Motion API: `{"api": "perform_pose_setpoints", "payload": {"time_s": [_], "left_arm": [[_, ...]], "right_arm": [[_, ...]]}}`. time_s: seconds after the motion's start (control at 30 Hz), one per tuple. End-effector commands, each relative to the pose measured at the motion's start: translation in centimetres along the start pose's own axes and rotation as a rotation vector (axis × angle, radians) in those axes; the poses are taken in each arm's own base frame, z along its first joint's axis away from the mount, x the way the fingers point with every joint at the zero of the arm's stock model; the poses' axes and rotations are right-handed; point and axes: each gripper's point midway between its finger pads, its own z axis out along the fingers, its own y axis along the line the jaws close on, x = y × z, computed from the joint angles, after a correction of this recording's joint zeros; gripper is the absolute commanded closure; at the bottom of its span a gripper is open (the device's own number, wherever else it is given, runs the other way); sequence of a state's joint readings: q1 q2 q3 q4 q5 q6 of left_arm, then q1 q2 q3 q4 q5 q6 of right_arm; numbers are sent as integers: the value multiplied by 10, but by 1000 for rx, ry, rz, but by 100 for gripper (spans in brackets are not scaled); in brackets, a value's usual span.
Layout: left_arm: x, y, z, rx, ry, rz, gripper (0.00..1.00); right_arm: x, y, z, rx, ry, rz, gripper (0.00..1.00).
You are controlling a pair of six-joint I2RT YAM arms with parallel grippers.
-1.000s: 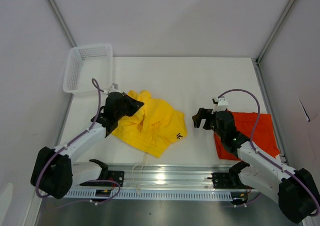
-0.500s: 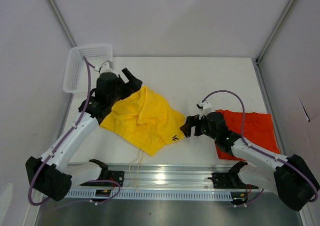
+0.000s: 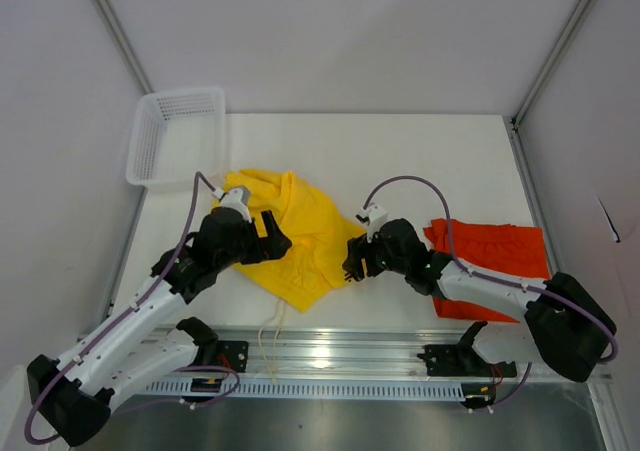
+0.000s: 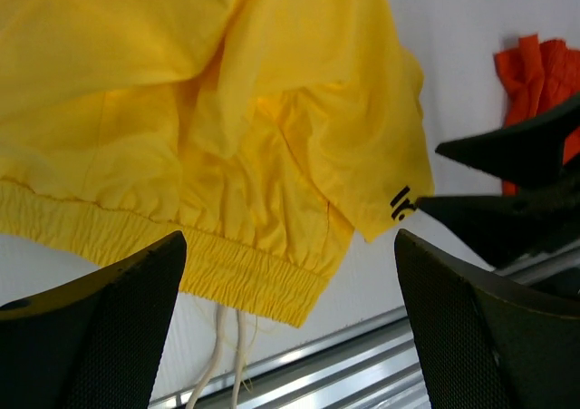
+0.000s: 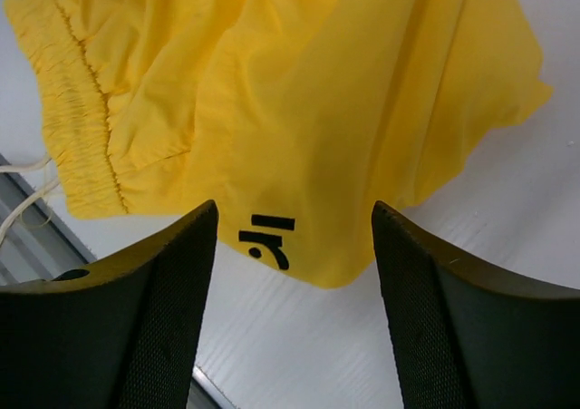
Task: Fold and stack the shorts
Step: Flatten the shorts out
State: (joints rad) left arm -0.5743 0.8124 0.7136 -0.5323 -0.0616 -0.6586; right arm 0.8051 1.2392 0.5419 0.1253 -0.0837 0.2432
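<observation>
The yellow shorts (image 3: 305,233) lie rumpled on the white table, left of centre, with the waistband (image 4: 227,264) and white drawstrings (image 4: 220,359) toward the near rail. My left gripper (image 3: 270,233) hovers open over their left part, nothing between its fingers (image 4: 100,336). My right gripper (image 3: 352,263) is open at the shorts' right hem, where the black logo (image 5: 267,238) lies just under its fingers (image 5: 426,318). The orange-red shorts (image 3: 495,259) lie flat to the right, partly under the right arm.
A white mesh basket (image 3: 150,141) stands at the table's far left corner. A metal rail (image 3: 330,356) runs along the near edge, and the drawstrings (image 3: 272,333) trail onto it. Grey walls close in both sides.
My left gripper let go of the yellow shorts, swung toward the basket, then came back over them. My right gripper moved left from the orange-red shorts to the yellow hem, its jaws narrowing somewhat.
</observation>
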Motion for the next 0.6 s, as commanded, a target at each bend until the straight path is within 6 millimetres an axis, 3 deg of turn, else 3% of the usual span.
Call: {"api": "perform_pose_setpoints", "payload": {"time_s": [0.0, 0.1, 0.17, 0.2, 0.27, 0.4, 0.47, 0.57], "left_arm": [[30, 3, -2, -13, 55, 51, 3], [56, -1, 3, 4, 120, 109, 4], [72, -3, 6, 8, 155, 158, 4], [79, 0, 10, -11, 176, 179, 4], [89, -2, 12, -26, 191, 225, 4], [105, -4, 21, -83, 224, 308, 5], [109, -11, 24, -79, 221, 334, 5], [121, -21, 33, -58, 239, 387, 6]], "right_arm": [[1, -5, 12, 37, 52, -20, 31], [5, -12, 22, 76, 93, -7, 40], [-1, -12, 28, 89, 95, -2, 41], [5, -15, 32, 107, 128, 2, 41], [-5, -20, 36, 148, 112, 17, 43], [-10, -24, 42, 180, 135, 39, 95], [-18, -24, 41, 181, 129, 53, 96], [-48, -27, 38, 175, 88, 88, 100]]}}
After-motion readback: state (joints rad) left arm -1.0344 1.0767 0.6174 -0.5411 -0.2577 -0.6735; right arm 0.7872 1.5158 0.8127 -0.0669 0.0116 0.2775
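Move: The yellow waistband's near right corner lies about 9 cm back from my left hand, 5 cm to its right and 13 cm below; the drawstrings lie some 16 cm back and 2 cm left. My right hand hovers over the leg end: the fold it wants is about 2 cm ahead, 1 cm left and 4 cm down, with the black logo about 1 cm back, 1 cm left and 5 cm down. The waistband corner is roughly 9 cm back and 9 cm left of this right hand. I dip my right hand not quite 4 cm onto the yellow leg just beyond the logo, shut my fingers from part open and pinch the fold while easing forward and slightly up again. Meanwhile my left hand, still wide open, sinks about 10 cm while drawing back and somewhat right to the waistband corner, turning some 20 degrees clockwise and rolling its left side up. ##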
